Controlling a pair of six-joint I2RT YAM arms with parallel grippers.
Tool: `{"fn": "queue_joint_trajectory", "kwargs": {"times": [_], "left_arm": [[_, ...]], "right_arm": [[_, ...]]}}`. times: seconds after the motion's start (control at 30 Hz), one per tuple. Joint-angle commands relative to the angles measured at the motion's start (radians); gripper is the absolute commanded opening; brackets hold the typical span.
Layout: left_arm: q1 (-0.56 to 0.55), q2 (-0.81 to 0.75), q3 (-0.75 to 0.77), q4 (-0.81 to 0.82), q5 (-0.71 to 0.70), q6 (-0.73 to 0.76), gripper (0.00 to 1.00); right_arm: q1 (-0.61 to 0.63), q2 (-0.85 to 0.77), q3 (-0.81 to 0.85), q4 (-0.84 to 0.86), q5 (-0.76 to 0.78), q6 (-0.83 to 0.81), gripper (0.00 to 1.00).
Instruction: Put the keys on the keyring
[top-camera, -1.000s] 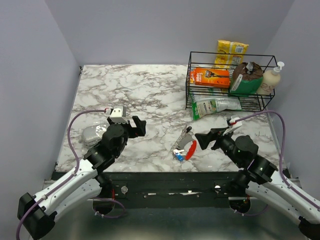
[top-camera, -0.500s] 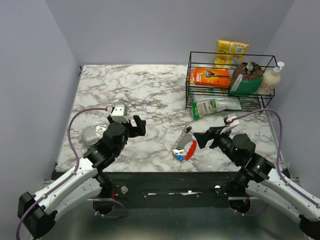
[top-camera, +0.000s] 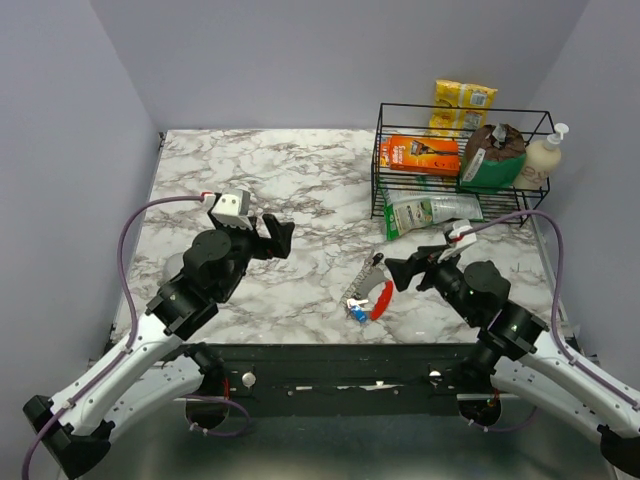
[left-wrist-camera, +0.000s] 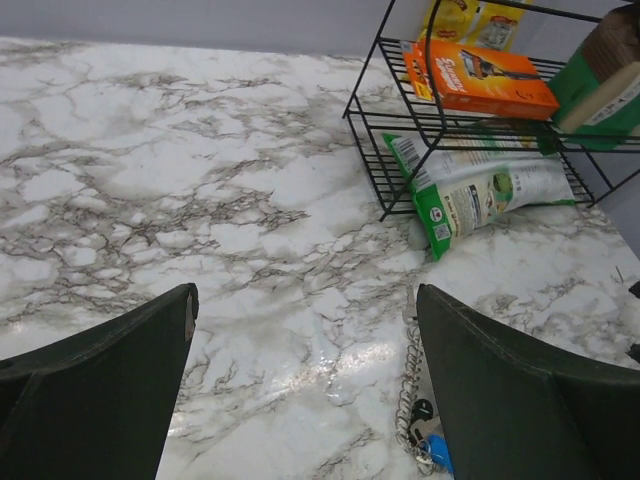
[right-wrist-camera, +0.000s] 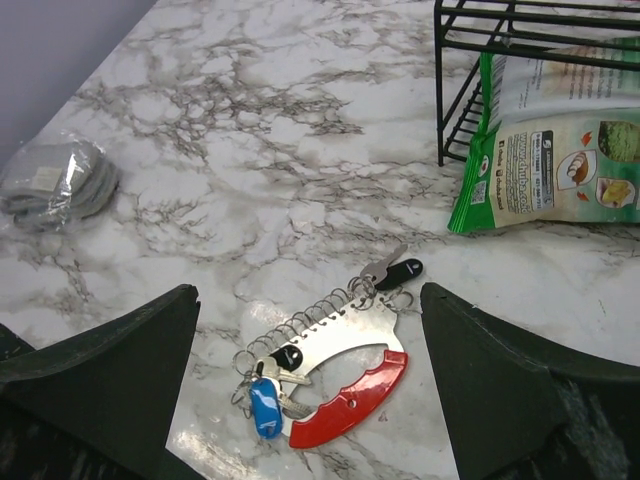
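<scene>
The keyring (right-wrist-camera: 352, 399) is a red curved grip on a silvery plate edged with a row of small rings, and it lies flat on the marble near the table's front. A blue-headed key (right-wrist-camera: 264, 408) and a dark-headed key (right-wrist-camera: 288, 357) lie at its lower-left rings. Another dark-headed key (right-wrist-camera: 403, 270) and a silver one sit at its far end. The keyring (top-camera: 381, 299) is just left of my right gripper (top-camera: 399, 272), which stands open and holds nothing. My left gripper (top-camera: 276, 236) is open over bare marble, well left of the keys (left-wrist-camera: 430, 440).
A black wire rack (top-camera: 462, 112) at the back right holds an orange razor pack, a green bag and yellow packets. A soap bottle (top-camera: 546, 155) stands in it. A green-white pouch (top-camera: 432, 211) lies on the rack's lower shelf. A grey wrapped bundle (right-wrist-camera: 58, 180) lies at the left.
My left arm has risen and its gripper has shifted slightly up. My right gripper has barely moved. The keys and keyring have not moved.
</scene>
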Motion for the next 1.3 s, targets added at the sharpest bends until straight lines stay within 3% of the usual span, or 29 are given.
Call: {"fn": "queue_joint_trajectory", "kwargs": {"times": [0.0, 0.5, 1.27], "left_arm": [[-0.002, -0.016, 0.060, -0.080, 0.175, 0.122, 0.99], [-0.002, -0.012, 0.153, -0.184, 0.108, 0.174, 0.99], [-0.002, 0.016, 0.126, -0.206, 0.072, 0.182, 0.98]], "right_arm": [[0.003, -0.006, 0.048, 0.036, 0.035, -0.041, 1.00], [0.003, -0.032, 0.128, 0.064, 0.047, -0.095, 1.00], [0.005, -0.020, 0.126, 0.101, 0.053, -0.126, 1.00]]}}
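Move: The keyring with its keys lies on the table about 6 cm ahead of the right hand, 5 cm to its left and 17 cm below. The green-white bag is roughly 26 cm ahead and 12 cm right; the wire rack's middle is about 33 cm ahead and 20 cm right. From the left hand the keyring is some 3 cm ahead, 18 cm right and 24 cm below. Open and empty, the right hand rises about 8.5 cm away from the keyring; the left eases back 2 cm. ##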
